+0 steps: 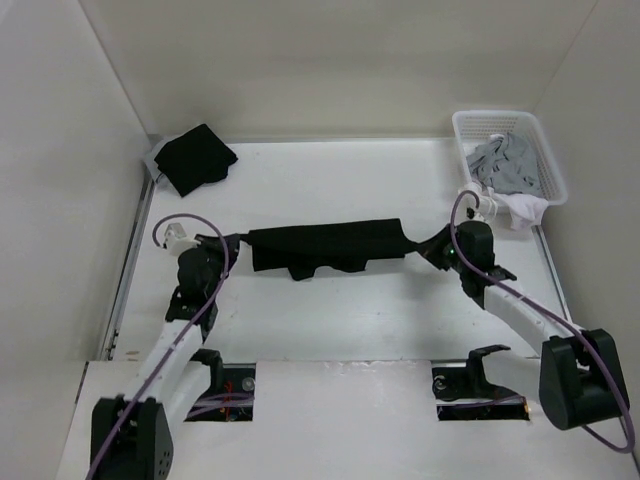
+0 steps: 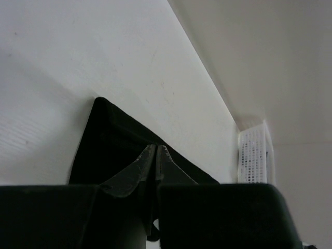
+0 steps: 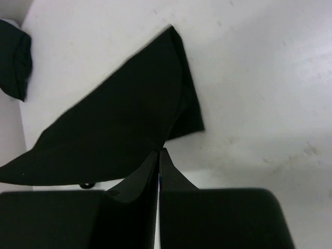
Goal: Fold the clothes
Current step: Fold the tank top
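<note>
The clothes (image 1: 325,245), a black garment, hang stretched in a long band between my two grippers above the middle of the table. My left gripper (image 1: 240,240) is shut on the band's left end. In the left wrist view the left gripper (image 2: 155,148) pinches the black fabric (image 2: 106,140), which spreads away from the fingertips. My right gripper (image 1: 429,248) is shut on the right end. In the right wrist view the right gripper (image 3: 160,151) holds the garment (image 3: 114,129) by a corner, and the cloth fans out to the left.
A folded black cloth (image 1: 195,158) lies on a grey piece in the back left corner and shows in the right wrist view as well (image 3: 13,57). A white basket (image 1: 545,150) at the back right holds grey and white garments (image 1: 505,165). Walls enclose the table on three sides.
</note>
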`<state>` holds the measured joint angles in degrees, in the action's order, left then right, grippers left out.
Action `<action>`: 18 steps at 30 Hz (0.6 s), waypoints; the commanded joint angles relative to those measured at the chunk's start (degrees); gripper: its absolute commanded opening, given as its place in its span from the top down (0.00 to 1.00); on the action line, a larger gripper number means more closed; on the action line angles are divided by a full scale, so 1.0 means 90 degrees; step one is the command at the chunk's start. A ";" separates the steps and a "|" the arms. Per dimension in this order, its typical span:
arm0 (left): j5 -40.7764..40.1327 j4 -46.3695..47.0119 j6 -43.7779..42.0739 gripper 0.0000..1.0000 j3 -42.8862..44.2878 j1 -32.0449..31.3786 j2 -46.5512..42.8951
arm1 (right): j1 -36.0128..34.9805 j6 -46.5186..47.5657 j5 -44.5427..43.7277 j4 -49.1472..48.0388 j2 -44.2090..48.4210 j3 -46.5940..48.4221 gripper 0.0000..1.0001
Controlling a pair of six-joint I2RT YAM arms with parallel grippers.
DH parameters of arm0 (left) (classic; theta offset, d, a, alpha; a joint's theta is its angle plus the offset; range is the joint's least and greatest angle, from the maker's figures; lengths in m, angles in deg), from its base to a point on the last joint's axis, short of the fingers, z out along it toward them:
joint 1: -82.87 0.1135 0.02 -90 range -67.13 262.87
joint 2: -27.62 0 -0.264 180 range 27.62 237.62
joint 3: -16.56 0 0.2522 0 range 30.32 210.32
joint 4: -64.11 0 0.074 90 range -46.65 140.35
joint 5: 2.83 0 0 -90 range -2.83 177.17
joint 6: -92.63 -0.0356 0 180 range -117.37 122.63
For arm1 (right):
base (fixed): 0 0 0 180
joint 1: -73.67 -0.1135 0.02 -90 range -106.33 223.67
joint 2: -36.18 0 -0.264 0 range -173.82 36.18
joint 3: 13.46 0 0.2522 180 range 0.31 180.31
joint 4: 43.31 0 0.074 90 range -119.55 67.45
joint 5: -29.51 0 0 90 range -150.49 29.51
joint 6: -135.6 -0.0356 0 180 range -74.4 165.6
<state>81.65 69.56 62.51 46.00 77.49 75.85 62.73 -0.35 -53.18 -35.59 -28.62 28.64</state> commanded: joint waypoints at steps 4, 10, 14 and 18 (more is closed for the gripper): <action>0.0252 -0.1613 0.0026 0.99 -0.0833 -0.0070 -0.2298 | 0.0078 -0.0314 -0.0295 -0.0413 0.0646 -0.0785 0.97; 0.0076 -0.3245 0.0368 0.84 -0.1410 -0.0197 -0.3746 | 0.0049 -0.0441 -0.0256 -0.0305 0.0920 -0.1214 0.80; -0.0080 -0.3520 0.0427 0.76 -0.1274 -0.0031 -0.4001 | 0.0097 -0.0422 -0.0334 -0.0276 0.1096 -0.1225 0.59; -0.0236 -0.2625 0.0447 0.76 -0.0972 -0.0147 -0.3292 | 0.0146 -0.0304 -0.0500 -0.0383 0.0609 -0.0796 0.48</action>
<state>81.13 40.31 65.74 33.78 76.81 42.28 63.50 -3.76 -55.67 -36.07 -20.88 17.85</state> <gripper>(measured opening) 0.241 0.505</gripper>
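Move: I still pinch one edge of the tank top with both hands. My left hand's corner goes to bare table about 12 cm back, 4 cm right and 10 cm below; my right hand's goes to table some 6 cm back and 6 cm below. The tank top's middle is about 21 cm right of my left hand and 3 cm back, the folded stack 20 cm ahead and 10 cm left. The basket is about 20 cm ahead of my right hand and 22 cm right. I bring the held edge back towards my bases and down over the straps, then let go with both hands. My left hand draws back about 8 cm, sinking some 7 cm mostly late, its fingers tipping slightly down as they part a little. My right hand goes back and down about 4 cm each, then eases slightly right as its fingers open halfway. ##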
